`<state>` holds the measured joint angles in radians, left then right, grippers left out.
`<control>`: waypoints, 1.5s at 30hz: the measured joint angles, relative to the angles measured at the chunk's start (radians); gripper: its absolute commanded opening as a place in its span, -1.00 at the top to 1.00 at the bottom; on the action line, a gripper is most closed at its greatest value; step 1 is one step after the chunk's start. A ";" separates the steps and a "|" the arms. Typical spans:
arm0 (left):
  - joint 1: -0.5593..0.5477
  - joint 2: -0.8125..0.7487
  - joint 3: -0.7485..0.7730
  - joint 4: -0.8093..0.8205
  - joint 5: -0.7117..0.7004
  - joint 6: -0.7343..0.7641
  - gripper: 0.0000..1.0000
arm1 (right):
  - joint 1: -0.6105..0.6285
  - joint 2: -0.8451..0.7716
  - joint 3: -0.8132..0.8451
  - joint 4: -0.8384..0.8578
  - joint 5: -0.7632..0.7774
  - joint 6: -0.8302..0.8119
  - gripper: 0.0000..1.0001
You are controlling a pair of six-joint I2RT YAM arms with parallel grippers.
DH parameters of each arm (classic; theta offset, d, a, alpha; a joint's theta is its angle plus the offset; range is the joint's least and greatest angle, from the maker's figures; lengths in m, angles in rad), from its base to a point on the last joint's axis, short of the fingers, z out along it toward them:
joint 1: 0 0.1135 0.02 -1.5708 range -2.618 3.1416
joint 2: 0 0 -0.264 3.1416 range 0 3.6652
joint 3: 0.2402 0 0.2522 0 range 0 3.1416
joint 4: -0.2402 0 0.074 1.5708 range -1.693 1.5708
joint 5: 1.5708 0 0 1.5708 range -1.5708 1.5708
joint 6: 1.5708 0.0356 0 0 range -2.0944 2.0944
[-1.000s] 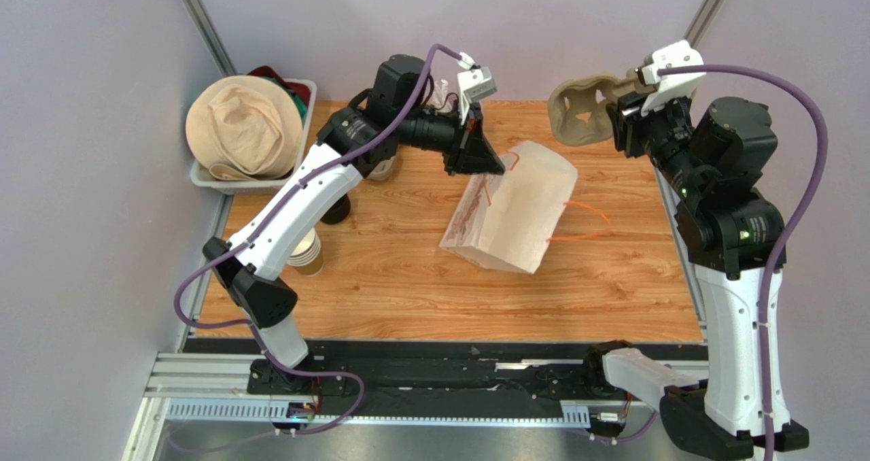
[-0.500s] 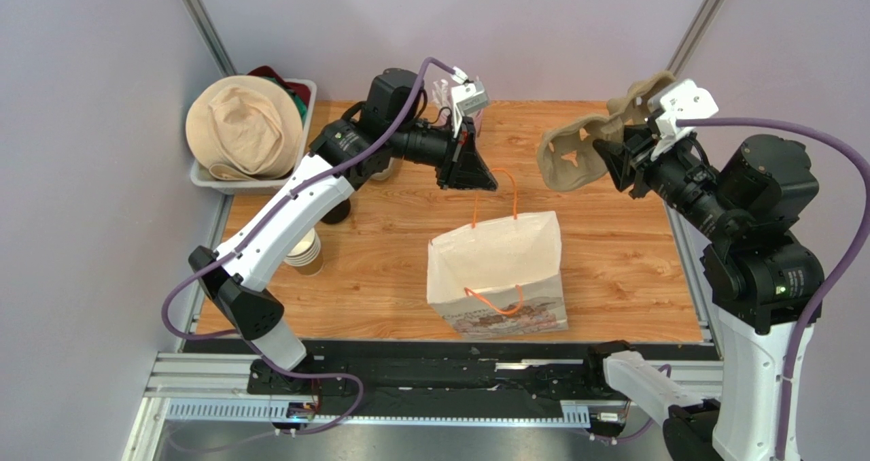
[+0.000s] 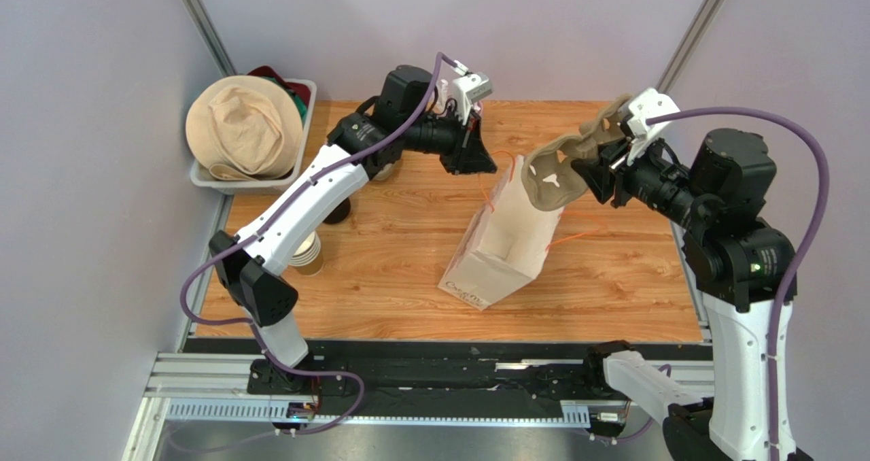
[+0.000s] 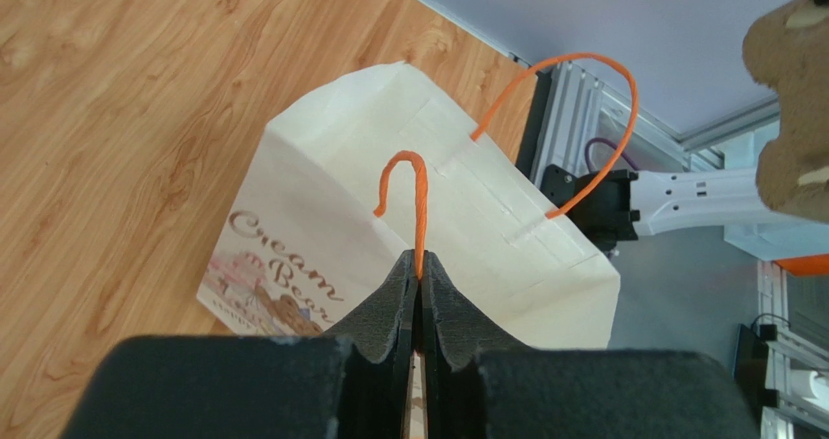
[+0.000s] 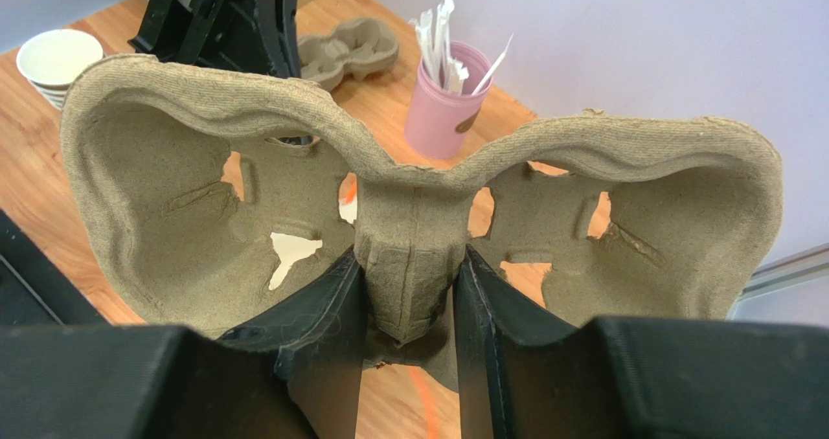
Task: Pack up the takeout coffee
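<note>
My left gripper (image 4: 420, 264) is shut on one orange handle (image 4: 418, 201) of the cream paper bag (image 4: 321, 225). It holds the bag (image 3: 505, 239) tilted, mouth up and to the right, with the bottom corner resting on the table. In my right gripper (image 5: 410, 259) is a brown pulp cup carrier (image 5: 175, 196), gripped by its middle ridge. The carrier (image 3: 551, 170) hangs at the bag's mouth. The bag's second handle (image 4: 584, 118) is loose. The takeout coffee is hidden from every view.
A nested stack of paper cups (image 3: 304, 252) stands at the table's left edge beside a black lid (image 3: 337, 211). At the back are a pink cup of white sticks (image 5: 443, 104) and a second carrier (image 5: 345, 50). A grey bin (image 3: 209, 178) with a hat sits at the back left.
The bag went from hanging tilted to hanging upright near the front, and now leans back toward the right. The right gripper has carried the carrier left and down to its mouth.
</note>
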<state>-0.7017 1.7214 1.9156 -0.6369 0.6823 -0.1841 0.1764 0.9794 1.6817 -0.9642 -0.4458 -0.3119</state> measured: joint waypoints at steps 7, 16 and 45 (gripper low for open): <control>0.000 0.066 0.044 0.001 -0.075 -0.001 0.28 | 0.014 0.057 -0.039 0.005 -0.020 0.013 0.31; 0.003 0.072 0.075 -0.024 -0.146 0.037 -0.54 | 0.049 0.161 0.018 -0.019 -0.093 -0.052 0.31; 0.256 -0.033 -0.028 0.053 -0.004 -0.007 -0.98 | 0.275 0.463 0.252 -0.089 0.071 -0.157 0.35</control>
<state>-0.4454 1.6886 1.8874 -0.5842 0.6781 -0.1913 0.4519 1.4425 1.9339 -1.0527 -0.3748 -0.4690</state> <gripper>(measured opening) 0.989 0.365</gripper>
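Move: The left hand has the bag's orange handle between its fingertips; the bag's middle lies about 5 cm back, 4 cm to the right and 22 cm below. From the right hand, which holds the empty cup tray out in front, the bag is straight to the left, some 10 cm, and 30 cm below. The pink straw cup stands about 22 cm ahead of the left hand, 4 cm to the left and 28 cm below; a second tray lies roughly 20 cm ahead, 22 cm to the left and 33 cm below. The left hand spreads its nearly shut fingers wide and lets go of the handle, easing forward and slightly down first, then backing off to the left and forward from the bag, about 8 cm each way in all, while turning some 15 degrees counter-clockwise. The right hand, keeping its pinch on the middle of the cup tray, brings it left and forward by 9 and 8 cm and sinks about 5 cm, swinging counter-clockwise and tipping a little nose-down to carry the tray over the far end of the bag's open mouth. ##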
